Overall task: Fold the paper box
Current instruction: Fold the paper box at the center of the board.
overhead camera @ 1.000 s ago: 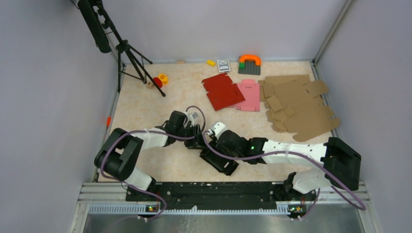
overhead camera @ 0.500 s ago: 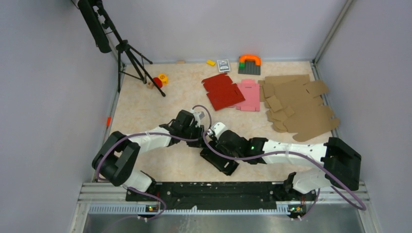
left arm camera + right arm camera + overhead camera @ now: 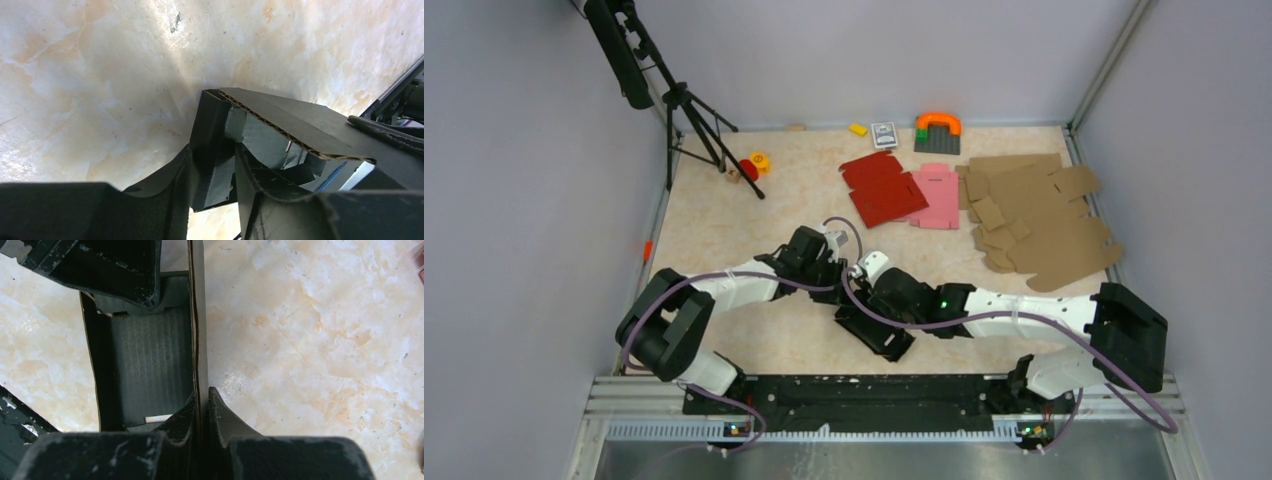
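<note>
The black paper box lies partly folded near the table's front middle, with walls raised. My right gripper reaches in from the right and is shut on one upright wall, which is pinched thin between its fingers. The box's ribbed inner floor shows to the left of that wall. My left gripper comes from the left. Its fingers close on a folded corner flap of the box, under a raised panel with a corrugated edge.
A red blank and a pink blank lie at the back middle. Brown cardboard blanks are piled at the back right. A tripod stands back left with small toys by it. More small items line the back wall.
My left gripper has turned slightly, still at the box's left corner. The right arm and the box have stayed where they were.
</note>
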Robot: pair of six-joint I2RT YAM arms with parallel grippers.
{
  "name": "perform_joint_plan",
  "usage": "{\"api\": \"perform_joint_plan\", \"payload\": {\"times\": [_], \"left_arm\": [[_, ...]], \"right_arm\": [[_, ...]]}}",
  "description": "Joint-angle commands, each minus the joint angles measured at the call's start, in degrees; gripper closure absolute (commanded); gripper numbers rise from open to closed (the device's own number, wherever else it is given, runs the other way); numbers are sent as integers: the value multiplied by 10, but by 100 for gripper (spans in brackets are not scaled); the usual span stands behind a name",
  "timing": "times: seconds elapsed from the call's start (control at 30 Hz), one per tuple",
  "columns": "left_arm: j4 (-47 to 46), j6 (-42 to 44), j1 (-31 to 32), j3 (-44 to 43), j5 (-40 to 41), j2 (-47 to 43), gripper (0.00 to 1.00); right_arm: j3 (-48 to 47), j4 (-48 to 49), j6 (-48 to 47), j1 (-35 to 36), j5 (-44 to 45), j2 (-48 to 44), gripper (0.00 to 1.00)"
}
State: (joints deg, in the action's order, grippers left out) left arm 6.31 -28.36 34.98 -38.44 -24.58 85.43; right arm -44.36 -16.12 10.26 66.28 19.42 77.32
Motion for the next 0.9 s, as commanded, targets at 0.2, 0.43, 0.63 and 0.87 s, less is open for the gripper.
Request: {"api": "perform_joint_plan", "payload": {"times": [0.2,0.43,0.63,0.87], "left_arm": [[16,8,8,-22,-12,22,69],[17,4,8,-20,-5,18,68],[17,-2,8,-21,-5,17,66],[15,-8,8,-20,-2,19,66]], "right_arm": [[-18,32,40,7,2,-11,75],[-11,18,62,6,16,-39,44],[-6,-6,85,-3,10,-88,29],[-28,-65,111,-14,7,-141,16]]}}
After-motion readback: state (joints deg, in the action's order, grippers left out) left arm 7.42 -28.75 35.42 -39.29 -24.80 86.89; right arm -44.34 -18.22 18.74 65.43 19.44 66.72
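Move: The right fingers are closed on the top edge of the paper box's tall far-side panel; the box's middle lies about 3 cm back, 3 cm left and 5 cm below. The red sheet is some 20 cm ahead and 1 cm left of that hand, the pink sheet 20 cm ahead and 9 cm right, both on the table. From the left hand, on the box's end wall, the box's middle is about 5 cm back and 4 cm right, slightly lower. The right fingers open wide, freeing the panel, then rise about 5 cm while the left keeps the end wall. ##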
